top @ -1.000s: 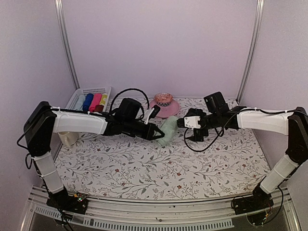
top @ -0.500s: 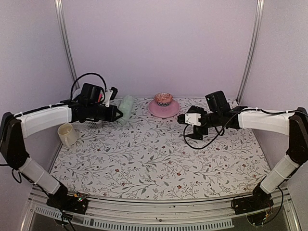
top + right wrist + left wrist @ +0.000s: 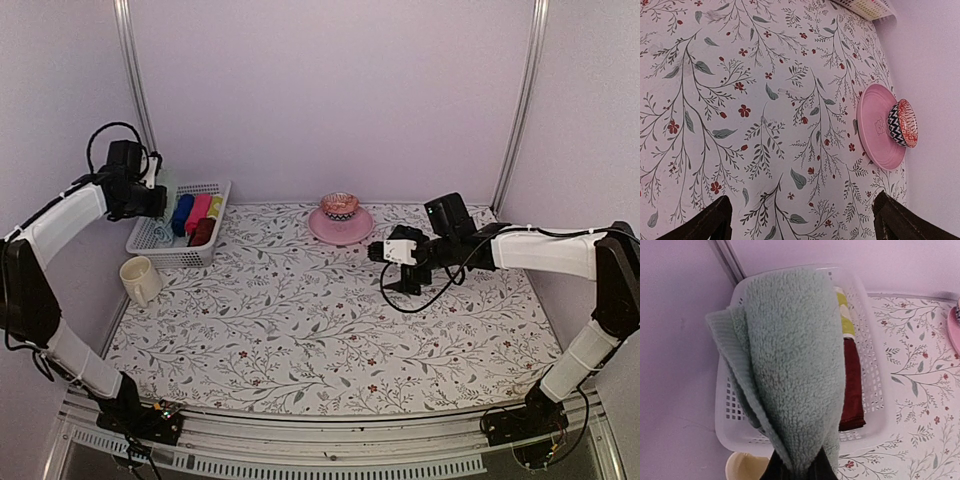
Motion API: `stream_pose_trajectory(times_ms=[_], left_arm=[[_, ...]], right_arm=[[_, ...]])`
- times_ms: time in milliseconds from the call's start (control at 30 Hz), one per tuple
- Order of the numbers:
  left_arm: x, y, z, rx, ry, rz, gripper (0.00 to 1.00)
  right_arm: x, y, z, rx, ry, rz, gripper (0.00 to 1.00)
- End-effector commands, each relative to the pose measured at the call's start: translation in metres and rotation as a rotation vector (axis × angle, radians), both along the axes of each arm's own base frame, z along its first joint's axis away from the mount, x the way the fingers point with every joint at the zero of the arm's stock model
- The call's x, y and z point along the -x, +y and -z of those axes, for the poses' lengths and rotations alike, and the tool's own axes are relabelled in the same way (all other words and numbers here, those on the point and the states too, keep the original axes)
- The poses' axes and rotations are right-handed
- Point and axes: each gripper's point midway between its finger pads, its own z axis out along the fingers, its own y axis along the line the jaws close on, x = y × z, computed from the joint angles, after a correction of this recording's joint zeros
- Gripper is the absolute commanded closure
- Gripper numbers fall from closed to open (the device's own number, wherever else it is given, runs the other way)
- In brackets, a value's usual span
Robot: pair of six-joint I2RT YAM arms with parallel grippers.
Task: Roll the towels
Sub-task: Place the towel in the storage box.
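Note:
A rolled pale sage green towel fills the left wrist view, and my left gripper is shut on its lower end. It hangs above the white basket at the far left of the table. In that basket lies a rolled dark red-brown towel, also seen from above. From above, my left gripper is raised at the basket's left end. My right gripper hovers open over the table cover right of the middle, with nothing between its dark fingers.
The basket also holds blue, pink and yellow-striped rolls. A cream cup stands in front of it. At the back centre a pink plate carries a patterned bowl. A black cable loops under the right arm.
My left arm has swung from the table's middle to the far left and back, carrying the green towel over the basket. The right arm has barely moved.

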Motion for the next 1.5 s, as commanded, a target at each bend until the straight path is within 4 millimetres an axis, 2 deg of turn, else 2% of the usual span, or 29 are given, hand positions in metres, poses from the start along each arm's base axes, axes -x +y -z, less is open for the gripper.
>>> stream_pose_trajectory(times_ms=[0, 167, 300, 500, 533, 633, 1033, 1300, 1467], left_arm=[[-0.002, 0.037, 0.032, -0.201, 0.174, -0.074, 1.0], [-0.018, 0.047, 0.069, -0.264, 0.279, -0.092, 1.0], [-0.029, 0.057, 0.084, -0.328, 0.326, -0.116, 1.0], [-0.043, 0.05, 0.119, -0.32, 0.411, -0.059, 1.0], [-0.043, 0.048, 0.137, -0.314, 0.453, -0.047, 1.0], [-0.044, 0.046, 0.152, -0.299, 0.493, -0.037, 1.0], [-0.049, 0.033, 0.17, -0.054, 0.493, 0.047, 1.0], [-0.05, 0.029, 0.183, 0.036, 0.5, 0.082, 1.0], [-0.051, 0.02, 0.186, 0.139, 0.474, 0.134, 1.0]], right_arm=[[0.004, 0.002, 0.004, -0.015, 0.028, -0.008, 0.01], [0.009, 0.006, 0.01, -0.021, 0.07, -0.027, 0.01], [0.01, 0.006, 0.018, -0.012, 0.095, -0.03, 0.01], [0.01, 0.006, 0.021, -0.005, 0.102, -0.034, 0.01], [0.01, 0.007, 0.021, -0.006, 0.102, -0.035, 0.01], [0.011, 0.006, 0.023, -0.002, 0.105, -0.037, 0.01], [0.01, 0.006, 0.025, 0.006, 0.104, -0.035, 0.01], [0.01, 0.006, 0.026, 0.006, 0.107, -0.037, 0.01], [0.011, 0.006, 0.027, 0.005, 0.113, -0.038, 0.01]])
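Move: The left hand holds the rolled light-green towel above the storage box. The free gap for it is some 8 cm ahead, 3 cm left and 20 cm below. At that level the dark red roll lies about 9 cm ahead and 5 cm right, the blue roll 16 cm ahead and 5 cm left, and the mug 5 cm back and 9 cm left. From the right hand the gap is roughly 17 cm ahead, 55 cm left and 10 cm lower. The left hand, keeping its grip on the light-green towel's near end, sinks about 18 cm into the near part of the storage box, easing some 5 cm forward and slightly left on the way, with most of the drop done early and only a slow settling after. Meanwhile the wrist tips the fingers almost 30 degrees further downward and rolls its left side up before levelling it again, bringing the towel down beside the dark red roll, short of the blue and pink ones. ##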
